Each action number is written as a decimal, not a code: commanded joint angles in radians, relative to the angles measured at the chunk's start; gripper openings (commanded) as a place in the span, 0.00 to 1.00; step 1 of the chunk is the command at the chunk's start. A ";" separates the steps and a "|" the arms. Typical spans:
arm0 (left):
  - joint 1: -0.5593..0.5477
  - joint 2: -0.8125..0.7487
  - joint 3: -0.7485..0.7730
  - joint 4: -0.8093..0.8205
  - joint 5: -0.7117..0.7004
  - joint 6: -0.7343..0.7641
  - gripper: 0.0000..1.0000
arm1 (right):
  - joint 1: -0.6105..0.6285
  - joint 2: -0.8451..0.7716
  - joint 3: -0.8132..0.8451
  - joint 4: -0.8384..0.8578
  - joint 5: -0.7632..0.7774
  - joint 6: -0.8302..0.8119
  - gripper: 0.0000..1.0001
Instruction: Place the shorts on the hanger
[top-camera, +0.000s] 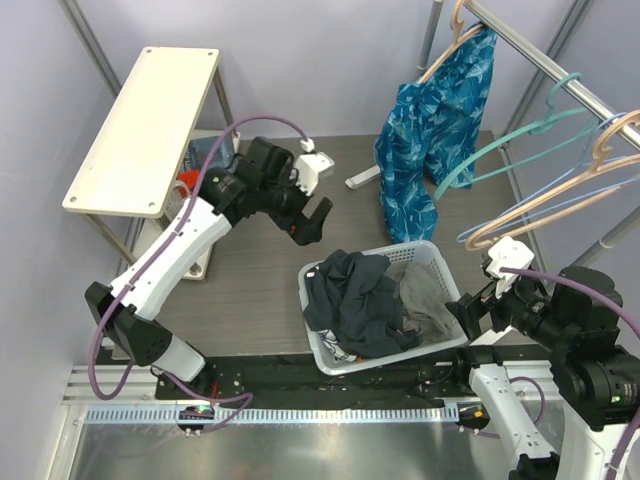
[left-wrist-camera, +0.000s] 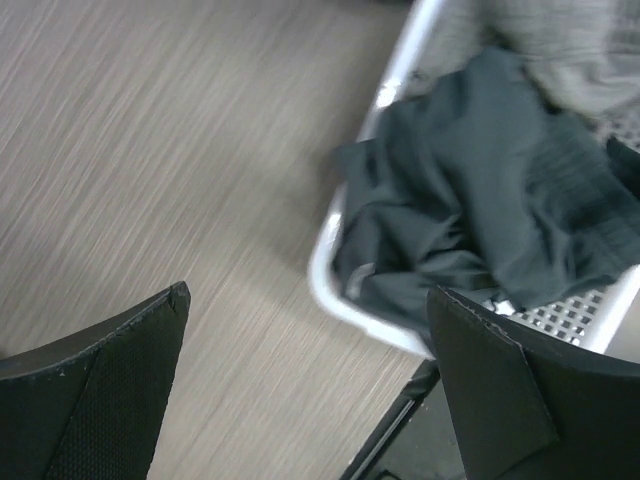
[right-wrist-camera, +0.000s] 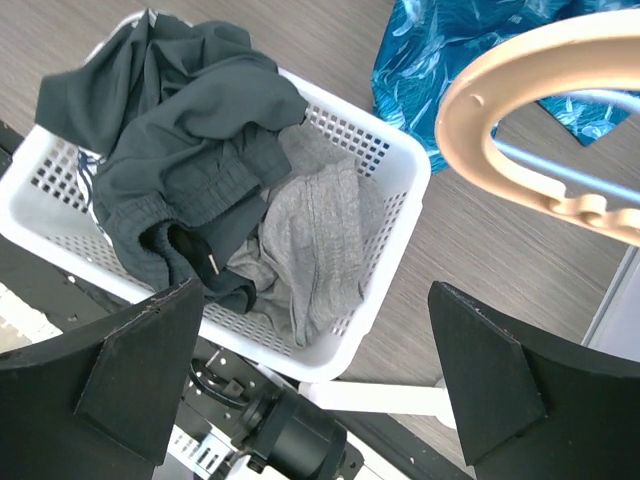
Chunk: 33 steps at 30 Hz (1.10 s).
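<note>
The dark shorts (top-camera: 352, 300) lie crumpled in a white basket (top-camera: 437, 255), with one part draped over its left rim. In the left wrist view the shorts (left-wrist-camera: 480, 200) spill over the basket rim (left-wrist-camera: 330, 285). My left gripper (top-camera: 310, 222) hangs open above the floor just left of the basket, empty (left-wrist-camera: 310, 390). My right gripper (top-camera: 477, 303) is open at the basket's right side, empty (right-wrist-camera: 310, 380), looking down on the shorts (right-wrist-camera: 180, 140). The beige hanger (top-camera: 550, 200) hangs on the rail above it, and its curved arm (right-wrist-camera: 520, 60) shows at upper right.
A grey cloth (right-wrist-camera: 310, 240) lies in the basket beside the shorts. A blue leaf-patterned garment (top-camera: 440, 130) hangs from another beige hanger at the back. A teal hanger (top-camera: 510, 140) and a thin pale-blue hanger (top-camera: 560, 210) share the rail. A white shelf (top-camera: 145, 125) stands at left.
</note>
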 joint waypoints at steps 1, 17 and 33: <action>-0.172 0.005 -0.004 0.069 -0.038 0.063 1.00 | 0.001 0.006 -0.031 -0.063 -0.019 -0.067 1.00; -0.543 0.039 -0.235 0.319 0.241 0.315 1.00 | 0.001 0.038 -0.045 -0.140 -0.062 -0.170 1.00; -0.618 0.156 -0.226 0.318 0.066 0.226 0.27 | 0.001 0.032 -0.028 -0.102 -0.160 -0.155 1.00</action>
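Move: The dark shorts lie bunched in the laundry basket, their middle about 13 cm back, 12 cm to the right and 17 cm below the open left hand; their near waistband edge is some 20 cm back, 16 cm right and 15 cm down. The grey cloth lies about 13 cm back and 27 cm right of the left hand, some 18 cm below. From the right hand the dark shorts are about 22 cm left, 5 cm ahead and 22 cm below. The left hand swings back and to the right over the basket, about 20 cm back and 16 cm right, sinking as it goes and turning some 55 degrees clockwise with its fingers wide open. With the backward travel spent, it drops nearly straight onto the dark shorts' waistband just inside the basket's near wall, the pads closing about two thirds of the way during the drop and pinching the gathered waistband between them. ##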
